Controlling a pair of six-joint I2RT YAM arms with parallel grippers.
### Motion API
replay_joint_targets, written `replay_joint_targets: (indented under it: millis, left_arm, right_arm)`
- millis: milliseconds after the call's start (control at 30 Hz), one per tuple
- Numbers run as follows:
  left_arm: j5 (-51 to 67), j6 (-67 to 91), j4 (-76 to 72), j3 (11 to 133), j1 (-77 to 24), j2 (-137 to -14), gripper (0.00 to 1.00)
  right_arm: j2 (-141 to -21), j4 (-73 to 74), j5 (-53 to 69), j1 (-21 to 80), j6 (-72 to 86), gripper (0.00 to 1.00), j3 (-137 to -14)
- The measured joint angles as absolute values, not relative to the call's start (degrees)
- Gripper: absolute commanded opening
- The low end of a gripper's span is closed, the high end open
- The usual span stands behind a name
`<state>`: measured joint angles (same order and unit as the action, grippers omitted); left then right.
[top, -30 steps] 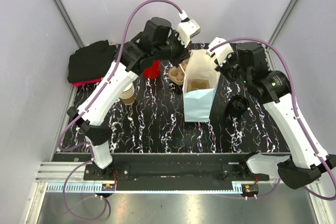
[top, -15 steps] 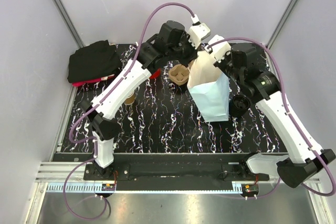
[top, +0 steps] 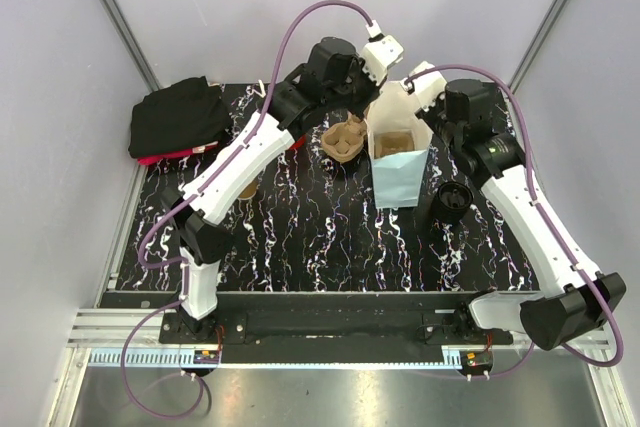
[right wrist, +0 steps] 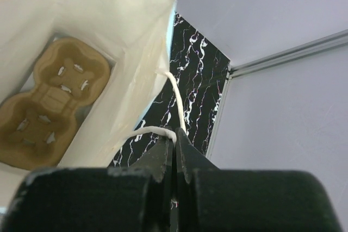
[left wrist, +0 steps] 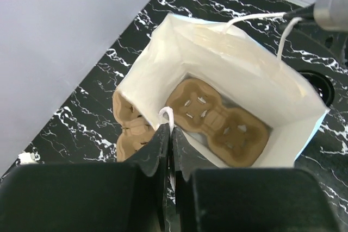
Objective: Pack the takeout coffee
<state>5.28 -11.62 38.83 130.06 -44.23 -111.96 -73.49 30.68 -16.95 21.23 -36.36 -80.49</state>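
Note:
A white and pale-blue paper bag (top: pixel 400 175) stands upright at the back of the table with its mouth held open. My left gripper (top: pixel 374 99) (left wrist: pixel 171 130) is shut on the white cord handle (left wrist: pixel 166 114) of its near wall. My right gripper (top: pixel 420 97) (right wrist: pixel 175 138) is shut on the opposite cord handle (right wrist: pixel 157 131). A brown pulp cup carrier (left wrist: pixel 217 123) (right wrist: pixel 49 99) lies flat on the bag's floor. The takeout coffee shows only as a sliver of tan cup (top: pixel 247 189) under my left arm.
A second pulp carrier (top: pixel 343 137) (left wrist: pixel 130 130) lies just left of the bag. A black lid (top: pixel 450 202) rests to the bag's right. A black cloth (top: pixel 178 117) is bunched in the back left corner. Grey walls (top: pixel 60 97) close in the sides and back.
My left arm swung right, to the bag's left handle. The bag shifted right and tilted, and now stands upright, held by both handles.

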Motion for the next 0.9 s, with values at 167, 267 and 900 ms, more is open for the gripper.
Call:
replay_joint_targets:
  millis: [167, 267, 900]
  left_arm:
    - [4.21, -11.60, 36.91, 130.17, -44.23, -112.68, 0.18]
    - [3.92, -11.64, 36.34, 130.17, -44.25, -113.43, 0.24]
    - [2.09, -11.44, 38.70, 130.82, -45.12, -111.98, 0.99]
  right_arm:
    - [-73.45, 29.89, -16.67, 21.21, -35.86, 0.24, -79.13]
    - [-73.36, 30.83, -15.73, 21.21, -35.14, 0.52, -79.15]
    - [-83.72, 42.39, -7.20, 15.59, -30.50, 0.90, -111.68]
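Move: Both hands hold the paper bag by a handle, one on each side. Its middle lies about 7 cm to the right of the left hand and about 7 cm to the left of the right hand, roughly 20 cm below and level fore-and-aft. The loose cup carrier lies about 9 cm farther out than the left hand and 6 cm to its left. The black cup stands some 9 cm nearer than the right hand and 5 cm to its right. Upward and clear of the bag goes the right hand: its fingers open on the right handle during a dip of about 1 cm, it eases back slightly, then rises fast some 12 cm, tilting about 10 degrees, and starts forward. The left hand stays almost in place over the bag's left side, opening wide to let go of the left handle. ##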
